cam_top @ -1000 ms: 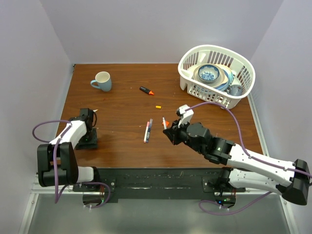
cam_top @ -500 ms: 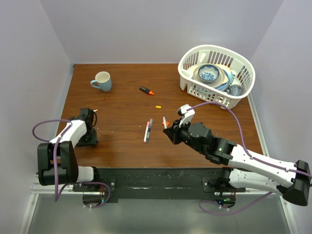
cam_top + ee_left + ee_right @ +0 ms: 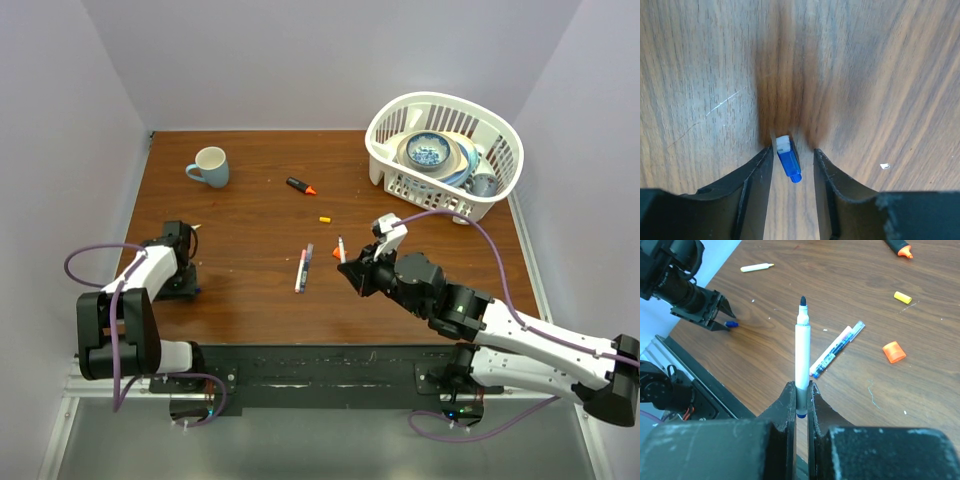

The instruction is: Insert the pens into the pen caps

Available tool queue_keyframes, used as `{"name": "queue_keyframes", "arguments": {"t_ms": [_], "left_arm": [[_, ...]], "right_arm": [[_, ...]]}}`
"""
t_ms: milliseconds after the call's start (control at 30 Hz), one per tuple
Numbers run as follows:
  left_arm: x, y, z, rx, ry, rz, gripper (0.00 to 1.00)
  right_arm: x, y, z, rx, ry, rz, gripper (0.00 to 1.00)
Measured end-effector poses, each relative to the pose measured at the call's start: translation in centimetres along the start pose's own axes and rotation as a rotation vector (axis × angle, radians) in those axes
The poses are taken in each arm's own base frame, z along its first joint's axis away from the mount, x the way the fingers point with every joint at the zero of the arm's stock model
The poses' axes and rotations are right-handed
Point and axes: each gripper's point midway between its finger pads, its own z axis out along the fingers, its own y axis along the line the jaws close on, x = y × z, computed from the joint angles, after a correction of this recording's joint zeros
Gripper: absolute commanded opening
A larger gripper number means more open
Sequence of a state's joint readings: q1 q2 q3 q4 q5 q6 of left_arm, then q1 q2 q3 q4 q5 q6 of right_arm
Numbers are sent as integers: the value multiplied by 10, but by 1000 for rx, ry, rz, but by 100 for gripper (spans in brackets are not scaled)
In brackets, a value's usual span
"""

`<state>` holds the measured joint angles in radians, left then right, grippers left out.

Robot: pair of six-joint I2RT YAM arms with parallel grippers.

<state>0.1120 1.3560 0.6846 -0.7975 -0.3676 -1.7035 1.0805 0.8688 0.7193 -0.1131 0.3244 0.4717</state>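
My right gripper (image 3: 801, 385) (image 3: 347, 264) is shut on a white pen (image 3: 802, 355) (image 3: 340, 244), held above the table with its dark tip pointing away. My left gripper (image 3: 792, 150) (image 3: 184, 287) is down at the table's left side, open. A small blue pen cap (image 3: 788, 161) (image 3: 731, 324) lies between its fingers, close to the left one and apart from the right one. An orange cap (image 3: 894, 352) and a yellow cap (image 3: 902, 297) (image 3: 325, 218) lie loose. Two pens (image 3: 304, 268) (image 3: 837, 347) lie side by side mid-table. Another white pen (image 3: 756, 267) lies beyond the left gripper.
A black highlighter with an orange tip (image 3: 301, 186) lies toward the back. A pale blue mug (image 3: 209, 166) stands at the back left. A white basket (image 3: 440, 98) holding dishes fills the back right corner. Purple cables trail from both arms.
My right gripper has shifted a little to the right with the pen, uncovering the orange cap beside it. The left arm has stayed in place.
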Motion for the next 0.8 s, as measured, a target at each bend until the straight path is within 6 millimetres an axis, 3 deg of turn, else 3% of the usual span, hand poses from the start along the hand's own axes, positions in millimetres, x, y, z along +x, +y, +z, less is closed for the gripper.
{"name": "queue_keyframes", "arguments": {"t_ms": [200,333,633,800], "left_arm": [[0,1,0,-2,1,30,31],[2,0,1,4,12,47,0],[24,-30,-10,180,134,177,0],[29,-50,-45,382,164,271,0]], "right_arm": [[-1,1,-1,-2,-4,11,0],[-1,1,-1,-1,-2,15,0],[6,-1,-2,3,25,25,0],[11,8,-3,-38,55,44,0]]}}
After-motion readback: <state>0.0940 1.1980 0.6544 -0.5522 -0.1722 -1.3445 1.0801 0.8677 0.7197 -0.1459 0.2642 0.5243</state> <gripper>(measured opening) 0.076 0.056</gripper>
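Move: Right between the left hand's open fingertips, level and within about 1 cm below them, lies the blue pen cap. The loose white pen is some 15 cm ahead of this hand and 3 cm to its left; the pair of pens lies about 29 cm to its right and 5 cm farther out, both at table height. From the right hand, the blue pen cap is roughly 41 cm left, 3 cm ahead and 23 cm below. Closing on the blue pen cap, the left hand pinches it between the fingertips, then carries it about 5 cm forward, a little less up and some 3 cm right, climbing mostly at the end. The wrist turns clockwise by some 25 degrees while the fingertips swing forward from pointing down. The right hand keeps its grip on the uncapped pen, almost in place. ##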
